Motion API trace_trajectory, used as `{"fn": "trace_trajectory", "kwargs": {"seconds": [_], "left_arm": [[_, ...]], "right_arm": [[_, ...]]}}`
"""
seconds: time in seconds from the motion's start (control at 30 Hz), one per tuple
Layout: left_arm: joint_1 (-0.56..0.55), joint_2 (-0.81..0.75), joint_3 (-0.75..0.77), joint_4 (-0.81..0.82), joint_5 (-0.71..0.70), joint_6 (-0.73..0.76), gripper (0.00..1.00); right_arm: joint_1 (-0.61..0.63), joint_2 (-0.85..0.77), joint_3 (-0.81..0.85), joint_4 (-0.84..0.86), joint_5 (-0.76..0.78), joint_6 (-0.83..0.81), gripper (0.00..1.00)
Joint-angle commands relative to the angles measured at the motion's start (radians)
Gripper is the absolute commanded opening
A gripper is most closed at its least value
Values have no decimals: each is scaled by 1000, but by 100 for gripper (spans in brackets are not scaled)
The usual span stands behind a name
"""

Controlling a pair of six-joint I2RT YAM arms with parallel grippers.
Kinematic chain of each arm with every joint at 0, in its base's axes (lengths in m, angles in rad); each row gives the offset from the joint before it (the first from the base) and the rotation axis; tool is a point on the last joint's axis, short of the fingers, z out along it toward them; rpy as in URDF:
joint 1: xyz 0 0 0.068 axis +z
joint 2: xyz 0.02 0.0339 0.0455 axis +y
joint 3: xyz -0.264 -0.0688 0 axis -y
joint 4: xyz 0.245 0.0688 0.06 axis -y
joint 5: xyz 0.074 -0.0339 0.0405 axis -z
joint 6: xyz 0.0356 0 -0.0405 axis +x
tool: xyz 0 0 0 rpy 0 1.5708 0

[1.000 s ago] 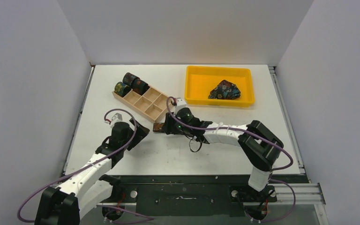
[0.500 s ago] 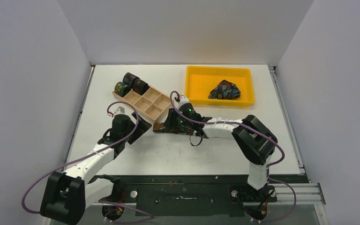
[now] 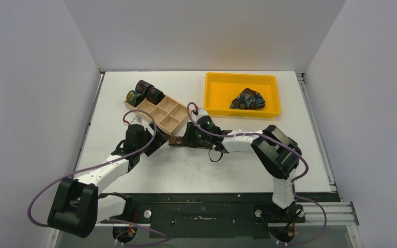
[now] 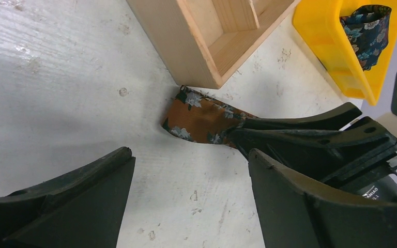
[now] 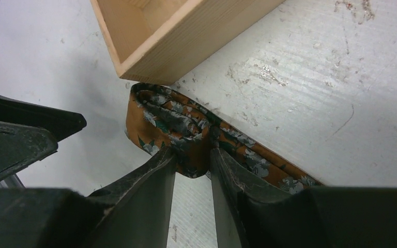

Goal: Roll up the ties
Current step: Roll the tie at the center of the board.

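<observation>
A brown-rust tie with pale flowers (image 5: pixel 170 119) lies on the white table against the near corner of the wooden box (image 5: pixel 186 36). Its end is folded into a loose loop. My right gripper (image 5: pixel 192 155) is shut on a fold of that loop. In the top view this tie (image 3: pixel 176 140) pokes out left of the right gripper (image 3: pixel 186 139). My left gripper (image 4: pixel 190 155) stands open just short of the tie's end (image 4: pixel 202 118), with bare table between its fingers. Three rolled ties (image 3: pixel 144 93) sit at the box's far-left end. A blue floral tie (image 3: pixel 248 99) lies bunched in the yellow tray (image 3: pixel 217 101).
The wooden compartment box (image 3: pixel 163 116) runs diagonally just behind both grippers, its corner touching the tie. The yellow tray (image 4: pixel 336 46) stands at the back right. The right arm's fingers (image 4: pixel 310 129) lie close beside my left gripper's right finger. A purple cable loops near the right wrist.
The left arm has reached forward and right, bringing its open gripper up to the tie's end. The right gripper has narrowed on the tie's fold and shifted slightly toward the box.
</observation>
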Motion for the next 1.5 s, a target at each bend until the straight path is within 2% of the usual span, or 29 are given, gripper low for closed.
{"fn": "trace_trajectory", "kwargs": {"seconds": [0.0, 0.2, 0.37, 0.5, 1.2, 1.47], "left_arm": [[7, 18, 15, 100, 41, 28, 78], [7, 54, 18, 134, 51, 51, 76], [5, 123, 9, 215, 48, 63, 68], [4, 163, 25, 211, 69, 94, 65], [-51, 331, 26, 379, 86, 123, 61], [-52, 359, -4, 482, 110, 95, 49]], "right_arm": [[-15, 8, -16, 49, -16, 22, 32], [-28, 11, -40, 58, -19, 29, 31], [-38, 17, -61, 68, -22, 37, 31], [-46, 21, -81, 79, -29, 40, 31], [-52, 41, -108, 109, -48, 47, 30], [-53, 44, -107, 116, -57, 51, 30]]}}
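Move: The roll of tie sits about 5 cm to the right of the left hand, 3 cm ahead and 5 cm below it. The wooden tray's middle is roughly 10 cm ahead of that hand, 2 cm to its left and 5 cm lower, its near corner almost over the roll. From the right hand, which already pinches the fold at the roll's right end, the roll's middle is about 2 cm left, level in reach, 1 cm below, and the tray some 10 cm ahead, 9 cm left, 3 cm lower. The left hand sinks about 4 cm while easing a little forward, then slides right, nearly 4 cm in all, to bring its partly closing fingers around the left end of the roll, turning some 10 degrees clockwise as it goes. The right hand keeps its pinch on the folded tie, draws it a little to the right and down towards the table in the first half, then holds still, with the left hand's nearer finger coming up against the roll. ##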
